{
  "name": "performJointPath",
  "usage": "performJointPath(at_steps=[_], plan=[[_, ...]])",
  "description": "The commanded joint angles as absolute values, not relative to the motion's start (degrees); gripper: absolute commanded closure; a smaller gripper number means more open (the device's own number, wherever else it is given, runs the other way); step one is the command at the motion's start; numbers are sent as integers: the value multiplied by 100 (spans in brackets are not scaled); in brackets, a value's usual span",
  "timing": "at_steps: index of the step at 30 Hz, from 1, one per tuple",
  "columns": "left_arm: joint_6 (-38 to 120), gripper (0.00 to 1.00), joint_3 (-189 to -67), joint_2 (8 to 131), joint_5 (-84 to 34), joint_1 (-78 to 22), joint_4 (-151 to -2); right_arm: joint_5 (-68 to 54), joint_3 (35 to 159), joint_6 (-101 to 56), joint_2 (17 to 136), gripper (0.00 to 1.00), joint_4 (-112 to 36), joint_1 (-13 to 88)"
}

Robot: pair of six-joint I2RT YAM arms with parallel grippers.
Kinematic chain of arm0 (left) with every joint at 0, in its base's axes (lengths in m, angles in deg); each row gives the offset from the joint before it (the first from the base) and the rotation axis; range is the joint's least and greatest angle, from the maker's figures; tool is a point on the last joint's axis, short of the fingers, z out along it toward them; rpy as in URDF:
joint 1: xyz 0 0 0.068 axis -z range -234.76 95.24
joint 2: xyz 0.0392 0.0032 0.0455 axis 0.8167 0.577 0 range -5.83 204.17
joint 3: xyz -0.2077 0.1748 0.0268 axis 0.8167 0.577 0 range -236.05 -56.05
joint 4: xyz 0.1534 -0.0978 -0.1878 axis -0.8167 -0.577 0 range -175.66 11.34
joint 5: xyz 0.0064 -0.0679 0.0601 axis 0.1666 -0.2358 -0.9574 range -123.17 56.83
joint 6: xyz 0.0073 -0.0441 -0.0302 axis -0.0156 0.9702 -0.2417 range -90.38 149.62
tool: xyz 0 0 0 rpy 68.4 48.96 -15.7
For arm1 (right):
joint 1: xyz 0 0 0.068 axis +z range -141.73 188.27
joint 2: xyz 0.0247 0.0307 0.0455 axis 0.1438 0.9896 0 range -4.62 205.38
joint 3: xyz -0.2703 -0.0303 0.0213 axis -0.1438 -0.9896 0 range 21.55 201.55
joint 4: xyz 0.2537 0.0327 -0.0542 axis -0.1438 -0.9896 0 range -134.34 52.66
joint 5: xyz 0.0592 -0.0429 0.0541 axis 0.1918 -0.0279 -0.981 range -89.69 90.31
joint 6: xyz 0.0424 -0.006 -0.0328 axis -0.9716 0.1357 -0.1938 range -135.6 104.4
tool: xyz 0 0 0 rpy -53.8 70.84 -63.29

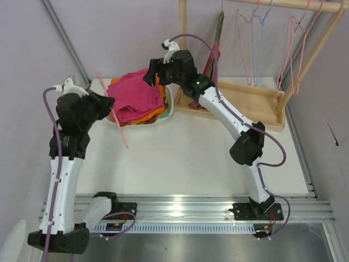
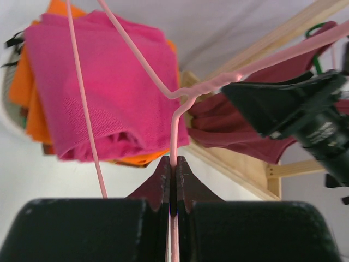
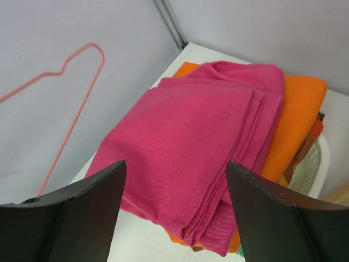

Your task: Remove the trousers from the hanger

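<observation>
The magenta trousers (image 1: 136,93) (image 2: 103,93) (image 3: 202,142) lie folded on top of an orange cloth (image 1: 152,114) (image 3: 297,120) in a white basket (image 1: 166,117). The thin pink hanger (image 1: 121,134) (image 2: 174,125) (image 3: 76,117) is bare and hangs slanted to the left of the basket. My left gripper (image 1: 112,105) (image 2: 174,161) is shut on the hanger's wire. My right gripper (image 1: 151,76) (image 3: 175,164) hovers well above the trousers, jaws wide open, with nothing between them.
A wooden rack (image 1: 251,98) stands at the back right, with pink hangers (image 1: 245,43), a light-blue hanger (image 1: 262,16) and a green hanger (image 1: 220,33) on its rail. A maroon garment (image 2: 240,131) hangs there. The wall is close behind the basket.
</observation>
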State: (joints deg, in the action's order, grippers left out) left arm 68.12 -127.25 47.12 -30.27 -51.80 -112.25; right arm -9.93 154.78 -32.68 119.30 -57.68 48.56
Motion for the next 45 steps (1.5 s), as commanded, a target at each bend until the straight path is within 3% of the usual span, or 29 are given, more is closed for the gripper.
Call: performJointPath(at_steps=[1,6,14,24,31,40,45], plan=[[6539,100,-13058,5015,-1868,-5379,-10206,-751,15611,-3607,12071,20,-5615,4826],[6601,100,-12953,5367,-1866,-5458,-9651,-874,15558,-3652,12220,22,-5615,4755],[6636,100,-11787,5763,-2288,-5731,-9264,-866,15461,-3634,12317,23,-5615,4755],[6803,100,-10475,5499,-2192,-5722,-8763,-883,15699,-3564,12572,33,-5887,4799],[6628,100,-10772,5499,-2253,-5722,-8921,-673,15900,-3239,12660,32,-6186,5019],[6293,100,-11520,5289,-2552,-5810,-9677,-664,15980,-3230,12598,43,-6529,5089],[6293,100,-11433,5174,-2526,-5819,-9712,-321,15989,-3361,12616,42,-6906,5133]])
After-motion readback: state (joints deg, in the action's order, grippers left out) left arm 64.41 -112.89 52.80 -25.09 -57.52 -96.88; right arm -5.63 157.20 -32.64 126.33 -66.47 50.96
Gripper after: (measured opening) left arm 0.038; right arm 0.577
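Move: The left hand, gripping the empty hanger, has the pink trousers about 17 cm ahead, level sideways and some 16 cm lower. From the right hand, open and empty, the same trousers lie roughly 3 cm ahead, 11 cm left and 15 cm down. The orange trousers are right under them, 4 cm lower, in the basket. The wooden rack's near corner stands about 4 cm ahead, 10 cm right and 24 cm down from the right hand. Forward about 7 cm, then down some 17 cm and back up about 7 goes the left hand, keeping the hanger pinched; its fingers tip down on the descent and mostly level out again. The right hand sinks about 9 cm in two steps towards the pink trousers, rolling some 10 degrees with its left side dropping, and narrows its fingers from wide to just over half open; contact can't be seen. ##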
